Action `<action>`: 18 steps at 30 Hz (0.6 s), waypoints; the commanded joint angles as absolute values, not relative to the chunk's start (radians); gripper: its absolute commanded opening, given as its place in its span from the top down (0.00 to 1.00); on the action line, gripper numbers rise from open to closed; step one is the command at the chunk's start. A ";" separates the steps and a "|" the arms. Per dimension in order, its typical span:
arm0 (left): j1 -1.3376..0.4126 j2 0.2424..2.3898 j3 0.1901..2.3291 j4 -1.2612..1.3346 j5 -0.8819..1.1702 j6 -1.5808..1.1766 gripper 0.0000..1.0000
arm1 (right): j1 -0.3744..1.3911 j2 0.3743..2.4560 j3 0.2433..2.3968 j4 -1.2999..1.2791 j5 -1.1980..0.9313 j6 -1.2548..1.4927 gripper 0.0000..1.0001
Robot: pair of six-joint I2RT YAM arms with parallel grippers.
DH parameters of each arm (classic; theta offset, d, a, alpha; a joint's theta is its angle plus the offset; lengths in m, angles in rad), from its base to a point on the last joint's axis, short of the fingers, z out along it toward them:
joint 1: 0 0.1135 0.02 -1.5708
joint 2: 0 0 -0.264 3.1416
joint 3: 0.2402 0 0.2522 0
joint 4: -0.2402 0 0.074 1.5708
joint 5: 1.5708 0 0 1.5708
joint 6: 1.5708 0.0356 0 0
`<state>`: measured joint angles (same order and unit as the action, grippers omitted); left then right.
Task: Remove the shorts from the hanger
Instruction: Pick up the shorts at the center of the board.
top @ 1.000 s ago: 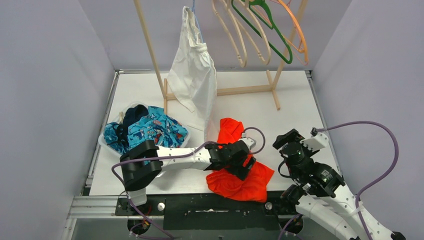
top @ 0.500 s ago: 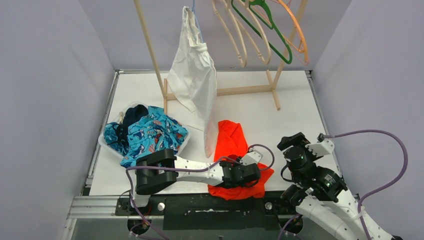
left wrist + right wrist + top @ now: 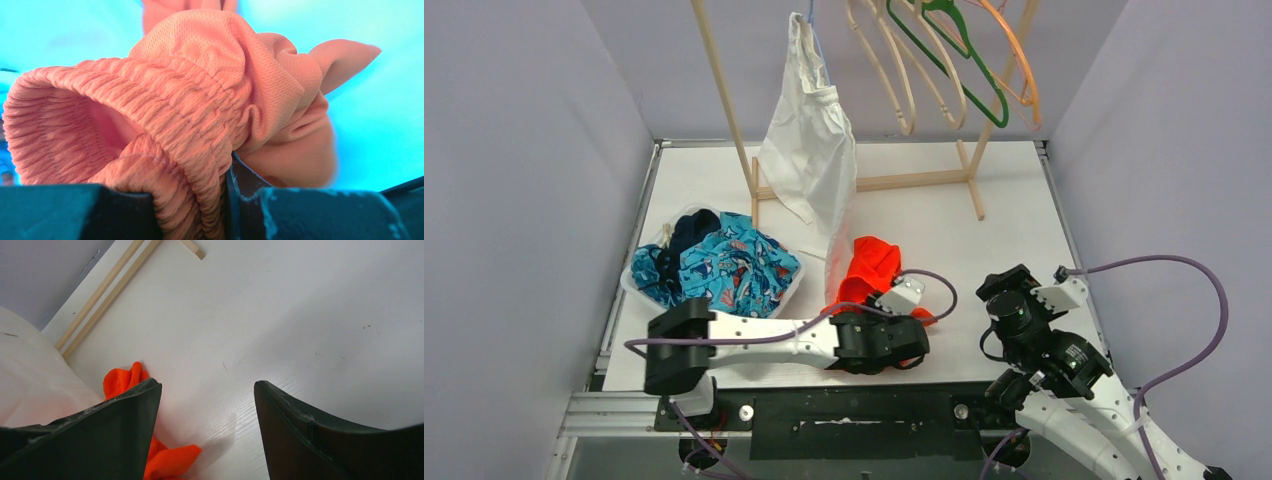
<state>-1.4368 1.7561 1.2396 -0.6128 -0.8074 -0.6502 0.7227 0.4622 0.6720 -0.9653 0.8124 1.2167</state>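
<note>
The plain orange shorts (image 3: 871, 268) hang bunched from my left gripper over the white table, just right of the basket. My left gripper (image 3: 910, 346) is at their near end and is shut on the ribbed elastic waistband (image 3: 165, 125), which fills the gap between the dark fingers (image 3: 300, 215). To the right, my right gripper (image 3: 1006, 292) hovers over bare table, open and holding nothing (image 3: 207, 386); the orange shorts (image 3: 120, 380) show beside its left finger. On the wooden rack, a white garment (image 3: 812, 150) hangs from a blue hanger.
A basket (image 3: 636, 283) at the left holds a pile of teal shark-print (image 3: 734, 262) and navy shorts. Several bare hangers (image 3: 949, 60), beige, green and orange, hang on the rack at the back. The rack's wooden base (image 3: 904, 182) crosses the far table.
My left gripper has closed on the orange shorts' waistband and drawn back leftward. The shorts have gone from spread flat to bunched up. The right arm has barely shifted.
</note>
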 commanded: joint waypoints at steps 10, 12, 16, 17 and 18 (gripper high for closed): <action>-1.450 1.227 1.238 -0.752 -1.051 -0.779 1.00 | 0.729 0.494 0.666 -0.877 0.858 1.200 0.31; -1.450 1.189 1.241 -0.847 -1.084 -0.868 1.00 | 0.728 0.502 0.666 -0.868 0.854 1.194 0.31; -1.449 1.155 1.281 -1.062 -1.149 -1.053 1.00 | 0.729 0.515 0.664 -0.848 0.841 1.180 0.31; -1.448 1.151 1.299 -1.125 -1.166 -1.102 1.00 | 0.729 0.520 0.666 -0.842 0.838 1.175 0.31; -1.446 1.151 1.326 -1.182 -1.178 -1.148 1.00 | 0.729 0.526 0.666 -0.841 0.835 1.172 0.31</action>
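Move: The left hand already grips the red shorts by the waistband, about 8 cm above the table. The basket of clothes lies some 35 cm to its left, 10 cm farther out and about 3 cm lower. The hanging white shorts are roughly 20 cm ahead, 13 cm left and 12 cm higher; the rack's left foot stands about 26 cm ahead, 29 cm left and 8 cm below. From the right hand the basket is around 54 cm left, 7 cm ahead and 12 cm down. Upward first and fast, then bending left towards the basket, the left hand lifts the red shorts about 17 cm and carries them some 11 cm left, the climb dying out as the sideways swing quickens. The wrist rolls about 25 degrees, left side dipping, and turns about 15 degrees counter-clockwise; the fingers keep their pinch on the waistband. ##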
